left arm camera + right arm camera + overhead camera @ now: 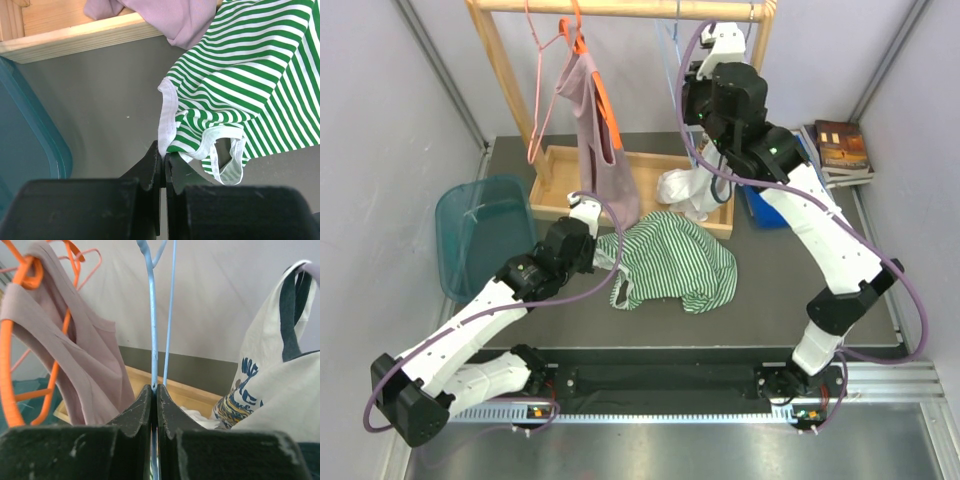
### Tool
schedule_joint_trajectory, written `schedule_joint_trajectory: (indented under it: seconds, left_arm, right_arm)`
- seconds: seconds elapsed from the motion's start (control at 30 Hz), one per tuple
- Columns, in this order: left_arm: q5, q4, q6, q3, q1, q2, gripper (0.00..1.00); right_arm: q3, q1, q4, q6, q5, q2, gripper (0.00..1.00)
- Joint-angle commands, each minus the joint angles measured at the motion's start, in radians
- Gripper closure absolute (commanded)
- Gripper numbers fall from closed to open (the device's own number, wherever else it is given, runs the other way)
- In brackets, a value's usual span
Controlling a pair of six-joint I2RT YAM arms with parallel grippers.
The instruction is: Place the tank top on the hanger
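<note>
The green-and-white striped tank top [672, 264] lies crumpled on the grey table in front of the wooden tray. My left gripper [163, 155] is shut on its white-edged hem at the left side [167, 117]; in the top view the left gripper [601, 245] sits low at the garment's left edge. The light-blue wire hanger [153, 320] hangs from the wooden rail, seen faintly in the top view as the hanger [677, 45]. My right gripper [154, 388] is raised to it and shut on one of its wires; from above, the right gripper [688, 80] is just right of the hanger.
A mauve top [598, 130] hangs on an orange hanger [607, 95] beside a pink hanger [542, 80] on the wooden rack [620, 8]. Below stands a wooden tray [552, 205] with a white top [688, 192]. A teal bin [480, 235] is left, books [842, 150] right.
</note>
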Motion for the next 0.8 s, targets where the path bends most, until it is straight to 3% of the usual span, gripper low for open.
schedule_joint_trajectory:
  seconds: [0.0, 0.37, 0.77]
  left_arm:
    - [0.0, 0.043, -0.005, -0.004, 0.005, -0.013, 1.0]
    - [-0.08, 0.015, -0.022, 0.005, 0.018, 0.05, 1.0]
    - [0.058, 0.07, 0.035, -0.022, 0.031, -0.002, 1.0]
  right_arm:
    - [0.027, 0.029, 0.088, -0.02, 0.023, -0.097, 1.0]
    - [-0.261, 0.115, 0.098, -0.005, 0.098, -0.275, 1.0]
    - [-0.703, 0.209, -0.002, 0.099, 0.017, -0.601, 1.0]
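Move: With my right hand shut on the blue hanger up at the rack, the striped tank top lies below me on the table: its middle is about 11 cm back, 5 cm to the left and some 35 cm down. The mauve garment hangs about 18 cm left and 2 cm farther out, the white garment about 8 cm right and level, both centred some 10 cm lower. From my left hand, the tank top's middle is about 4 cm ahead, 16 cm right and 7 cm below. I keep my right-hand pinch on the blue hanger and first raise it another 3 cm or so while drawing back, to clear its hook from the rod. Then I carry it on back, about 12 cm in all, and down past its starting height towards the tank top, turning slightly counter-clockwise and tipping down. My left hand keeps its hold on the tank top's white-trimmed edge, dipping about 1 cm. ##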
